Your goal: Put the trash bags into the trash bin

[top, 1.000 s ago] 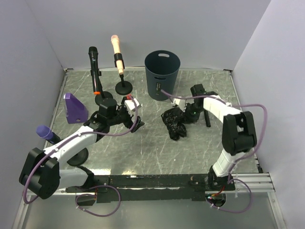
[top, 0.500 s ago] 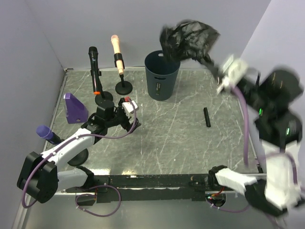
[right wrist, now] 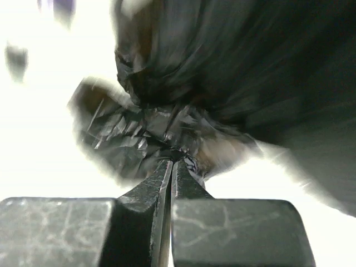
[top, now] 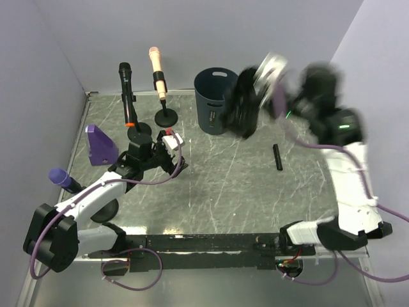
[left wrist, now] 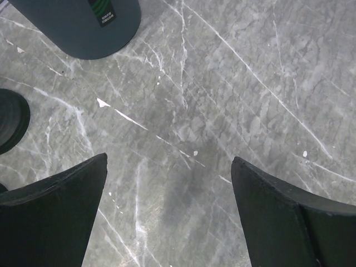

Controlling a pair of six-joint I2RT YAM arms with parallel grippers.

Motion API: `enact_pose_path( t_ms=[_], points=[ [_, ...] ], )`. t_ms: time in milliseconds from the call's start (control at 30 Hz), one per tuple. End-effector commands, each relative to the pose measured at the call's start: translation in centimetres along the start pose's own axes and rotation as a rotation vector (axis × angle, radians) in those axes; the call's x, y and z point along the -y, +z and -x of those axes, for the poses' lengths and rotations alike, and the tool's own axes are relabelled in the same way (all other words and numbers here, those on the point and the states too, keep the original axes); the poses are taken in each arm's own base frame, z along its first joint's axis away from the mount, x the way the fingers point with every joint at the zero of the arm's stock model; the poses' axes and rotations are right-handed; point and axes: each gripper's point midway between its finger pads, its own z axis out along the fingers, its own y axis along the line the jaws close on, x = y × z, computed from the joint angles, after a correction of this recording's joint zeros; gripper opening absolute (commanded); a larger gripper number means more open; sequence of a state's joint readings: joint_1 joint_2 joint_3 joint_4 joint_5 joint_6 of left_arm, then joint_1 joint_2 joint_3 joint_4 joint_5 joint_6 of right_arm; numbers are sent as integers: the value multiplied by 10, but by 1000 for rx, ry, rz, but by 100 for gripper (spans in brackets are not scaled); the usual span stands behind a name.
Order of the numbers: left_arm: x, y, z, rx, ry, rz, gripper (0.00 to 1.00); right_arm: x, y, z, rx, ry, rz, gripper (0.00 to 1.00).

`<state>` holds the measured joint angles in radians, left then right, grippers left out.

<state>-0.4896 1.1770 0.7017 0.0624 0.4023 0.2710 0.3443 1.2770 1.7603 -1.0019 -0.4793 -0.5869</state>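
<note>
The dark blue-grey trash bin [top: 214,96] stands upright at the back middle of the table. My right gripper [top: 259,86] is raised and blurred just right of the bin's rim, shut on a crumpled black trash bag [top: 243,112] that hangs beside the bin's right side. In the right wrist view the bag [right wrist: 167,111] is pinched between my closed fingertips [right wrist: 171,162]. My left gripper [top: 171,153] is open and empty low over the table at the left; its wrist view shows bare marble between the fingers [left wrist: 61,194] and the bin's base [left wrist: 83,28].
Two microphones on round black bases [top: 166,117] stand at the back left. A purple wedge [top: 100,145] and a purple-headed microphone [top: 61,178] lie at the left. A small black stick [top: 277,157] lies on the table at the right. Grey walls enclose the table.
My right arm lifted the bag off the table high above the bin, then swung it down beside the bin's right side. My left gripper barely moved.
</note>
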Motion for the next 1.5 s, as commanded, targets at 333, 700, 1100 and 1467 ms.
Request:
enact_pose_path(
  t_ms=[333,700,1100,1467],
  points=[
    [-11,6,22,57,-27,27,97,-125,-5,-174,-298,191,253,0],
    [-8,14,23,70,-48,-2,97,-87,-27,-132,-207,116,60,0],
    [7,21,39,143,-56,-103,97,-56,3,-92,-96,513,59,0],
    [38,47,69,226,7,-240,97,-38,28,-18,51,802,192,0]
  ],
)
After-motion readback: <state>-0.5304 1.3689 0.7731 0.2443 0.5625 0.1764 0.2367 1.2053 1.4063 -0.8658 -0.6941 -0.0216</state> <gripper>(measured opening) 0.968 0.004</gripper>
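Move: Hanging blurred from the right fingers, the trash bag has its middle about 6 cm below them and 4 cm to their left; from the left hand it is some 15 cm right, level in reach, and 16 cm higher. The open left gripper, where the bag is headed, lies roughly 19 cm left of the right hand and 22 cm below. From the right hand, the trash bin stands about 25 cm ahead, 8 cm left and 27 cm lower; the black rod, 13 cm ahead, 13 cm right, 37 cm down. Shaking the still-pinched bag, the right hand snaps up about 22 cm, whips down some 40 cm while drawing back, then rises part-way and eases forward and finally left towards the left gripper, its wrist tipping down and rolling left side up. The left hand, fingers wide open, shifts about 5 cm right towards the bag, mostly at the end. ##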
